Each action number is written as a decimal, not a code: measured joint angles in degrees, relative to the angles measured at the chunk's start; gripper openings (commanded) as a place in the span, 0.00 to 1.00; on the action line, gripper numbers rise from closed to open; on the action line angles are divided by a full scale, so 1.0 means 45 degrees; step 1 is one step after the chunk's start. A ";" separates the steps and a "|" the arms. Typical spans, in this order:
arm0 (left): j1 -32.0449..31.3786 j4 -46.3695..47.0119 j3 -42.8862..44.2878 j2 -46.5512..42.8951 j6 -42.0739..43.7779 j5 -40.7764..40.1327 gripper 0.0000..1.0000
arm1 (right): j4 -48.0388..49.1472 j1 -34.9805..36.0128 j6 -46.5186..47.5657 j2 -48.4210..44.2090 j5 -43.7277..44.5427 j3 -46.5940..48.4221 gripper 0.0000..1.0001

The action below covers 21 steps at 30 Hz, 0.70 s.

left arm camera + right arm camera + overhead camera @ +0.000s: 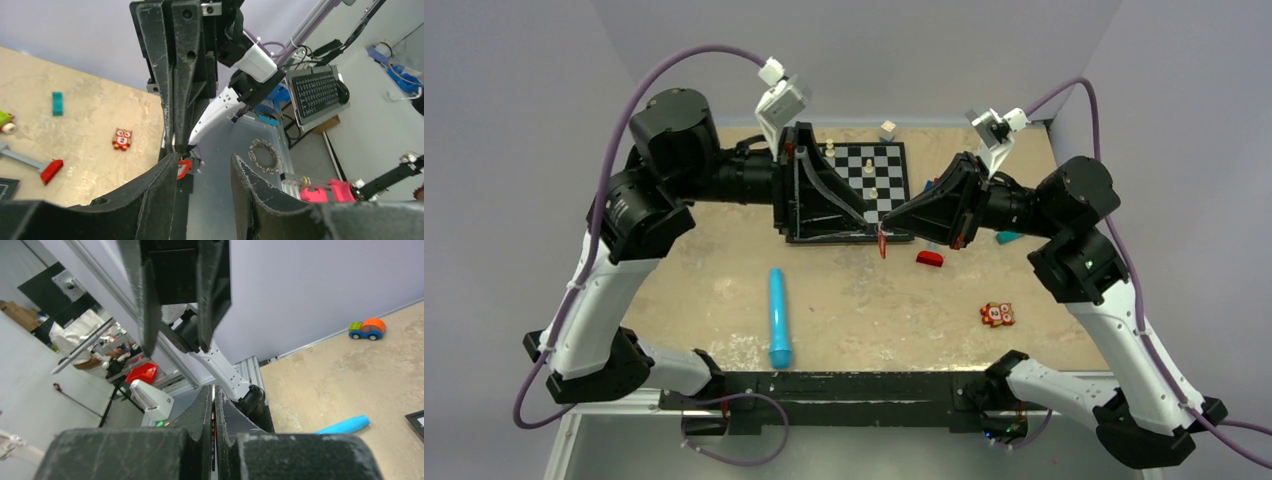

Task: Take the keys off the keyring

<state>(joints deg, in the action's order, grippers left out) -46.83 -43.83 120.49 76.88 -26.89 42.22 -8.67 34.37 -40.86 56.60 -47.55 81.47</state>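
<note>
The keyring's red tag [883, 245] hangs above the table just below my right gripper [888, 226]. That gripper is shut on a thin silver metal edge [213, 392] of the keyring; I cannot tell whether this is the ring or the keys. My left gripper [869, 226] faces it tip to tip and is open, with nothing between its fingers. In the left wrist view the red tag [184, 168] shows beside my left fingertip [167, 167], under the shut right gripper [176, 146]. The right wrist view shows the open left gripper [177, 347] above the right gripper [213, 390].
A chessboard [894, 160] with white pieces lies behind the grippers. A blue cylinder [779, 318] lies near the front. A red block-headed toy [930, 259], an orange owl toy [996, 315] and a teal block [1008, 238] lie to the right. A toy car [367, 329] stands by the wall.
</note>
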 measured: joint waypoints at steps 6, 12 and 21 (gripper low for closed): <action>0.0068 -0.0933 0.0330 0.0806 0.0024 0.0884 0.33 | -0.0374 0.0005 0.0330 0.0393 -0.0811 0.0612 0.00; 0.0068 -0.1253 0.0340 0.0923 0.0019 0.1107 0.29 | -0.0593 0.0005 0.0476 0.0481 -0.1098 0.0826 0.00; 0.0068 -0.1253 0.0340 0.0942 0.0019 0.1137 0.27 | -0.0651 0.0005 0.0510 0.0491 -0.1112 0.0826 0.00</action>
<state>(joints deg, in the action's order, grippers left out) -46.52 -49.47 122.02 81.12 -26.81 47.33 -11.60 34.39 -38.57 58.81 -52.56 85.19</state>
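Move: The red-tagged keyring, already clamped in the shut right gripper, hangs about 2 cm forward of the open left fingers, roughly 2 cm to their right and 3 cm below. From the right hand point it lies level front to back, about 1 cm left and 2 cm down. The right fingertips stand some 2 cm forward, 3 cm right and 1 cm below the left hand point. Lower the left gripper about 3 cm towards the keyring, easing just over 1 cm to the right with a slight wrist tilt, and narrow its fingers to a bit over half their gap without shutting them. Meanwhile keep the right gripper clamped and draw it about 1 cm back, bringing the keyring in line with the left fingers; then hold both hands there. ##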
